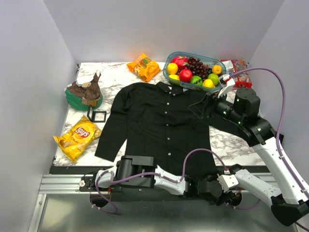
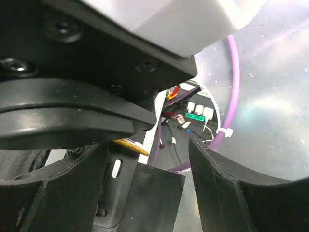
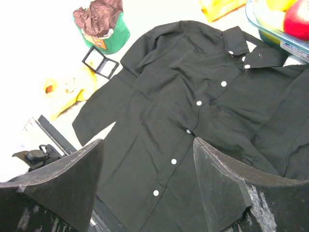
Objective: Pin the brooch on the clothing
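Observation:
The clothing (image 1: 161, 128) is a black button-up shirt lying flat across the middle of the table, collar toward the back. In the right wrist view the clothing (image 3: 193, 96) fills the frame, its white buttons (image 3: 198, 103) running down the front. My right gripper (image 3: 147, 142) hangs open above the shirt front with nothing between its fingers; from above, the right gripper (image 1: 200, 108) is over the shirt's right chest. My left gripper (image 1: 215, 187) lies folded at the near edge of the table. The left gripper (image 2: 147, 145) is open and faces the other arm's base and a purple cable (image 2: 234, 96). The brooch is not in view.
A small black square frame box (image 1: 96, 115) lies left of the shirt, beside a green bowl (image 1: 83, 99) and a yellow chips bag (image 1: 77, 137). An orange snack bag (image 1: 143, 66) and a fruit basket (image 1: 194, 70) stand at the back. The right arm crosses the table's right side.

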Controlling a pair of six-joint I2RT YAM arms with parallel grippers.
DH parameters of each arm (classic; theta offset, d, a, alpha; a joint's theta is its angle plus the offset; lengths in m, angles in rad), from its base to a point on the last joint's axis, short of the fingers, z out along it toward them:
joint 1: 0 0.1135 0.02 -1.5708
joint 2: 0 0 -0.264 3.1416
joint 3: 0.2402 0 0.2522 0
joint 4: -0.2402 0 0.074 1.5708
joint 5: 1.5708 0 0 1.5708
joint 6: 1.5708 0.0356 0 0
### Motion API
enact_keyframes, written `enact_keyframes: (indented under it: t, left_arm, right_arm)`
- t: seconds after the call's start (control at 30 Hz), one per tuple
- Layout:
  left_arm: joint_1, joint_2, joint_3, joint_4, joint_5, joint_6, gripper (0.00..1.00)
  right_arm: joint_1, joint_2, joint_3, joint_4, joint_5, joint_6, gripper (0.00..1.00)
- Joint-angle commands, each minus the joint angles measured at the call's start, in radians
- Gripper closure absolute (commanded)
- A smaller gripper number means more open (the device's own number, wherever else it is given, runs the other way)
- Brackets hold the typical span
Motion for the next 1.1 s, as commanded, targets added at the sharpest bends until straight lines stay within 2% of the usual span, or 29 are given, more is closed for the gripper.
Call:
enact_keyframes:
  t: [0.0,0.03,0.07,0.17,0.33,0.4,0.53,0.57,0.67,0.77,0.87,1.07]
  left_arm:
    - [0.025,0.048,0.051,-0.008,-0.138,0.0,0.3]
    - [0.025,0.045,0.048,-0.022,-0.145,-0.006,0.35]
    - [0.027,0.042,0.046,-0.03,-0.156,-0.011,0.45]
    - [0.03,0.036,0.038,-0.053,-0.208,-0.031,0.58]
    - [0.039,0.04,0.046,-0.081,-0.233,-0.037,0.71]
    - [0.039,0.039,0.046,-0.087,-0.231,-0.034,0.8]
    - [0.041,0.002,0.0,-0.093,-0.231,-0.049,0.87]
    - [0.039,-0.007,-0.007,-0.097,-0.236,-0.056,0.93]
    - [0.039,-0.044,-0.031,-0.127,-0.25,-0.085,0.98]
    - [0.039,-0.079,-0.064,-0.133,-0.276,-0.096,0.99]
    - [0.039,-0.133,-0.147,0.01,-0.21,-0.027,0.97]
    - [0.053,-0.168,-0.195,0.054,-0.185,-0.022,1.0]
  right_arm:
    - [-0.005,-0.022,-0.022,0.013,-0.006,-0.006,0.18]
    - [-0.005,-0.023,-0.022,0.015,-0.003,-0.006,0.18]
    - [-0.005,-0.023,-0.022,0.015,-0.001,-0.006,0.18]
    - [-0.005,-0.028,-0.026,0.013,0.002,-0.007,0.18]
    - [-0.007,-0.03,-0.042,0.017,0.011,-0.009,0.18]
    - [-0.005,-0.031,-0.043,0.017,0.017,-0.009,0.18]
    - [-0.005,-0.028,-0.045,0.018,0.023,-0.009,0.18]
    - [-0.005,-0.027,-0.046,0.017,0.023,-0.009,0.18]
    - [-0.005,-0.027,-0.049,0.021,0.022,-0.007,0.18]
    - [-0.005,-0.03,-0.055,0.024,0.023,-0.007,0.18]
    - [-0.005,-0.031,-0.06,0.029,0.028,-0.007,0.18]
    - [-0.007,-0.03,-0.06,0.03,0.028,-0.006,0.18]
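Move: The brooch lies just off the left fingertips by the right arm's foot: about 2 cm ahead, 1 cm right and 2 cm below the left hand. That foot is some 4 cm ahead and 3 cm right of this hand, 5 cm down. The clothing's near right corner is roughly 12 cm ahead and 5 cm left, 3 cm lower. From the raised right hand the brooch lies about 26 cm back, 17 cm right and 28 cm below. Close the left fingers around the brooch, easing the gripper forward a centimetre or two and pausing there part-shut. Then take it forward and to the left, away from the right arm's foot towards the clothing's near corner, about 6 cm forward and 5 cm left in all, nearly level. Shut the fingers fully on the way, pinching the brooch edge-on, and turn the hand some 15 degrees counter-clockwise. ##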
